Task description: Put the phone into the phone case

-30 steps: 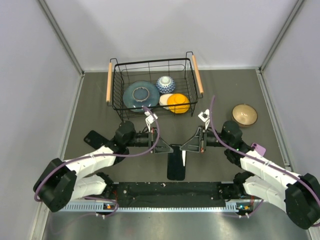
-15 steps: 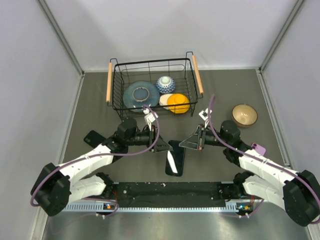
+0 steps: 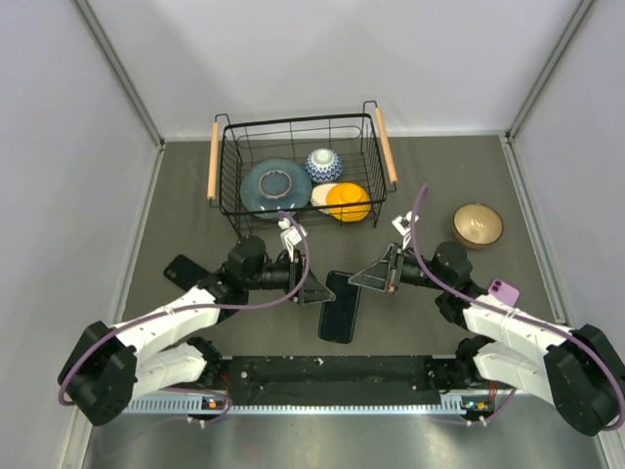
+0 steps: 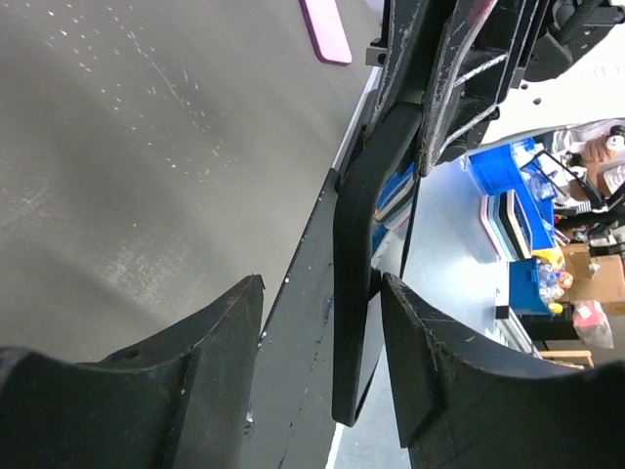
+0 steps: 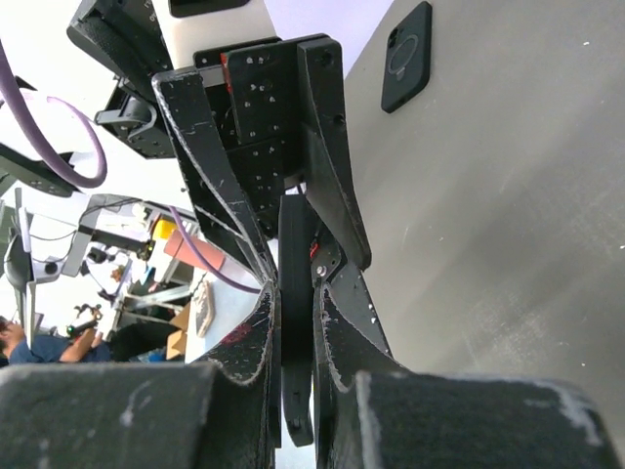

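Observation:
My right gripper [image 3: 364, 280] [image 5: 295, 288] is shut on the phone [image 3: 338, 311] [image 5: 296, 244], a thin glossy black slab, pinching its far right end. In both wrist views the phone [image 4: 354, 322] shows edge-on. My left gripper [image 3: 317, 293] [image 4: 322, 293] is open at the phone's left edge, its fingers [image 4: 210, 362] straddling the slab with a gap on one side only. The phone case [image 3: 184, 271] [image 5: 405, 57], matte black with a camera opening, lies flat on the table at the far left, apart from both grippers.
A wire basket [image 3: 293, 122] with wooden handles stands at the back, holding a blue plate [image 3: 275, 186], a patterned bowl [image 3: 323, 164] and an orange dish [image 3: 348, 201]. A tan bowl [image 3: 478, 225] sits at the right. A purple phone [image 3: 504, 291] [image 4: 325, 29] lies by the right arm.
My left gripper has opened and let go of the phone. The phone has shifted slightly left and tilted, still pinched by the right gripper, which stayed shut.

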Controlling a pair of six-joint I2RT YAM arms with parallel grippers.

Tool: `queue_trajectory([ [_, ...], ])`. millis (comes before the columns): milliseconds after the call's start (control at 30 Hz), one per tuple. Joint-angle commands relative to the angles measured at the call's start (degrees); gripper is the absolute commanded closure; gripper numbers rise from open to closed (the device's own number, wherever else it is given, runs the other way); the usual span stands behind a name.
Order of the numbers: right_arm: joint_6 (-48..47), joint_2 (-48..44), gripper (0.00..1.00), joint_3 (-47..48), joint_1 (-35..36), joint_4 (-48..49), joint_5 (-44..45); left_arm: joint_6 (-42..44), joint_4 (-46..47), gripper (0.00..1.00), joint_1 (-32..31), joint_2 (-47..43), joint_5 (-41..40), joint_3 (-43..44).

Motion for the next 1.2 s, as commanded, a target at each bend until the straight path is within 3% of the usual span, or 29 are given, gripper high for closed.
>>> queue_trajectory([
  [0,4.7,-0.4,1.0,0.7,-0.1,10.8,-1.3,-0.9,5.3,0.49,0.1,0.1,1.8,-1.0],
  [33,4.3,-0.6,1.0,0.8,-0.2,10.3,-1.2,-1.4,5.6,0.66,0.1,0.0,1.9,-1.1],
  [100,3.4,-1.6,0.89,0.8,-0.2,7.9,0.0,-1.6,5.9,0.81,0.1,0.0,2.2,-0.9],
  [133,3.0,-2.1,0.77,0.8,-0.2,6.7,0.6,-2.1,6.1,0.89,0.1,0.0,2.3,-0.9],
  [233,1.7,-4.1,0.61,0.6,-0.1,3.4,2.5,-3.4,7.5,0.99,0.1,0.0,2.6,-1.2],
  [300,0.9,-4.9,0.61,0.7,-0.1,0.8,3.7,-3.7,7.5,1.0,0.1,0.5,2.5,-1.2],
  [533,-7.1,-6.8,0.99,3.4,1.2,-9.3,7.3,-4.1,6.1,1.0,0.1,2.7,1.7,0.0],
  [733,-14.1,-9.1,1.0,6.3,2.3,-18.0,10.3,-3.4,1.7,1.0,0.1,4.3,0.6,2.1],
  [767,-14.2,-9.3,0.99,6.3,2.3,-18.1,10.5,-3.4,1.7,1.0,0.1,4.3,0.7,2.2],
  [867,-12.4,-9.6,0.71,5.5,2.2,-16.6,10.3,-4.2,2.4,1.0,0.1,3.7,1.0,1.8],
  [900,-11.5,-9.5,0.58,4.4,2.2,-15.3,10.1,-5.3,3.9,1.0,0.1,3.1,1.4,1.3],
  [1000,-7.7,-9.3,0.48,1.1,2.3,-8.6,8.3,-8.0,7.1,1.0,0.3,1.8,1.5,-0.1],
  [1167,-2.3,-7.3,0.44,-3.4,2.2,-0.5,5.8,-12.2,11.4,1.0,0.9,0.1,0.4,-1.7],
])
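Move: The phone, already in its case, hangs in the air almost level between my hands, its screen up. Its middle is about 3 cm back and 3 cm right of my left hand, whose open fingers straddle its left edge. It is some 5 cm back and 4 cm left of my right hand, which pinches its right edge. From my left hand, the yellow pot is roughly 19 cm ahead, 6 cm right; the blue plate 22 cm ahead, 11 cm left; both about 12 cm lower. I shut my left fingers on the left long edge of the cased phone, lift that hand about 1 cm and sink it again, tipping it slightly. My right hand opens, eases about 1 cm right and a little forward, rises slightly, then shuts while dropping below its starting height, and finally opens around the right edge. ##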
